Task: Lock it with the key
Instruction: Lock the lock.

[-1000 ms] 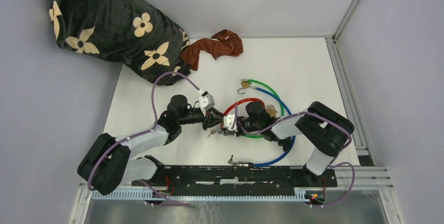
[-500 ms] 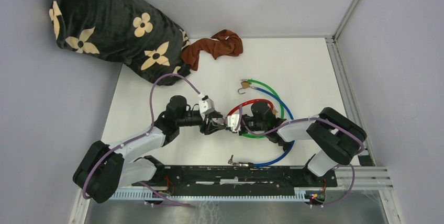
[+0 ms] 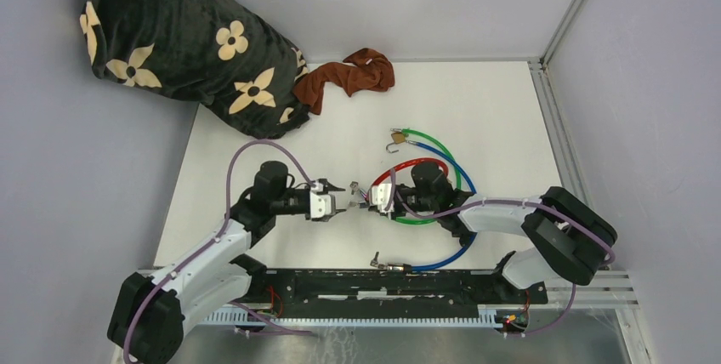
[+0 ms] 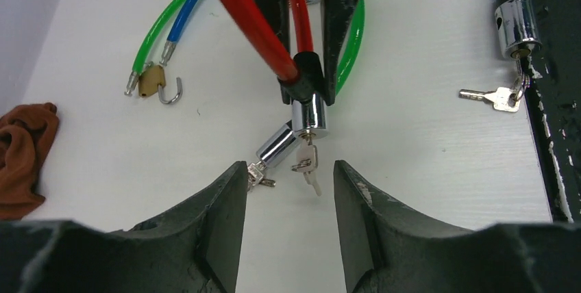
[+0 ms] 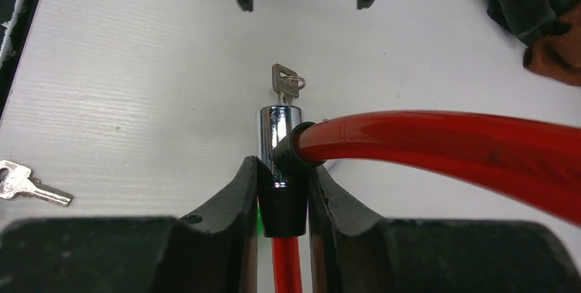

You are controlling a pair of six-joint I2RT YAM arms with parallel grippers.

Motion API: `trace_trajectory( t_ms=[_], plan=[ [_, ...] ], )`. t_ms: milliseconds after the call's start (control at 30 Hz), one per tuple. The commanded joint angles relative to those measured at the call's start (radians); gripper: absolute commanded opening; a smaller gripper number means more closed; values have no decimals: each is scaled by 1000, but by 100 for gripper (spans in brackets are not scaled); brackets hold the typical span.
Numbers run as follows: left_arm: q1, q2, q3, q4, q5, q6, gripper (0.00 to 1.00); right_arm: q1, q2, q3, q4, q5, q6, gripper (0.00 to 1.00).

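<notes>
The red cable lock [image 3: 400, 168] has a chrome cylinder [image 5: 274, 135] with a key [image 5: 286, 84] in its end, and a second key hangs from the ring. My right gripper [image 5: 282, 190] is shut on the lock's black collar and holds the cylinder pointing at the left arm. In the left wrist view the cylinder [image 4: 307, 111] and its keys [image 4: 306, 163] hang just beyond my left gripper [image 4: 290, 170]. That gripper is open and empty, and the keys lie beyond its tips. In the top view the left gripper [image 3: 340, 200] faces the right gripper [image 3: 374, 198] across a small gap.
A second chrome cylinder [image 4: 275, 148] with keys lies on the table by the left finger. The green cable [image 3: 442, 147] and blue cable [image 3: 455, 249] loop under the right arm. The blue lock's cylinder and keys [image 3: 387, 264] lie by the black rail [image 3: 383, 283]. A brass padlock [image 3: 397, 137], brown cloth [image 3: 353, 75] and dark blanket [image 3: 187, 41] lie farther back.
My left arm has drawn back to the left, away from the lock, and its jaws now stand open and clear of the keys. The right gripper still holds the red lock, shifted slightly.
</notes>
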State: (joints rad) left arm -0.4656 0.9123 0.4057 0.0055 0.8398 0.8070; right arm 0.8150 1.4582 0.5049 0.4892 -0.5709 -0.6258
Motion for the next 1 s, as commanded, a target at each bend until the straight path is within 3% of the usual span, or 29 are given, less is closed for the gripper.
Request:
trace_trajectory(
  t_ms=[0, 67, 167, 367, 600, 833, 967],
  plan=[
    [-54, -33, -84, 154, 2, 103, 55, 0, -45, 54, 38, -14, 21, 0],
    [-95, -27, -111, 262, -57, 53, 56, 3, -49, 58, 39, -11, 25, 0],
    [-136, 3, -121, 284, -110, 52, 55, 5, -62, 60, 49, -7, 42, 0],
    [-138, 39, -145, 320, -157, 95, 46, 7, -76, 60, 43, -6, 40, 0],
    [-138, 93, -153, 419, -211, 86, 45, 13, -86, 58, 45, -7, 35, 0],
    [-140, 125, -146, 432, -182, 59, 25, 19, -88, 67, 45, -12, 35, 0],
    [-146, 126, -146, 428, -183, 37, 4, 19, -95, 69, 42, -12, 34, 0]
  ],
)
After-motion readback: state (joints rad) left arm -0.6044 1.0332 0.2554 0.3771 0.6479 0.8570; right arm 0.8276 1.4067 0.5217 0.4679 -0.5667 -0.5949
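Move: The key in the held red lock lies about 5 cm below the open left hand, some 3 cm to its right and 1 cm ahead. The green lock end rests on the table about 3 cm ahead, 4 cm right and 11 cm below. The blue lock end is roughly 16 cm back and 11 cm right, 12 cm down. From the right hand, gripping the lock, the key is about 6 cm left, 1 cm ahead and 2 cm lower. Left hand sinks some 3 cm, backing then advancing, and pinches the key as right raises lock 2 cm. ##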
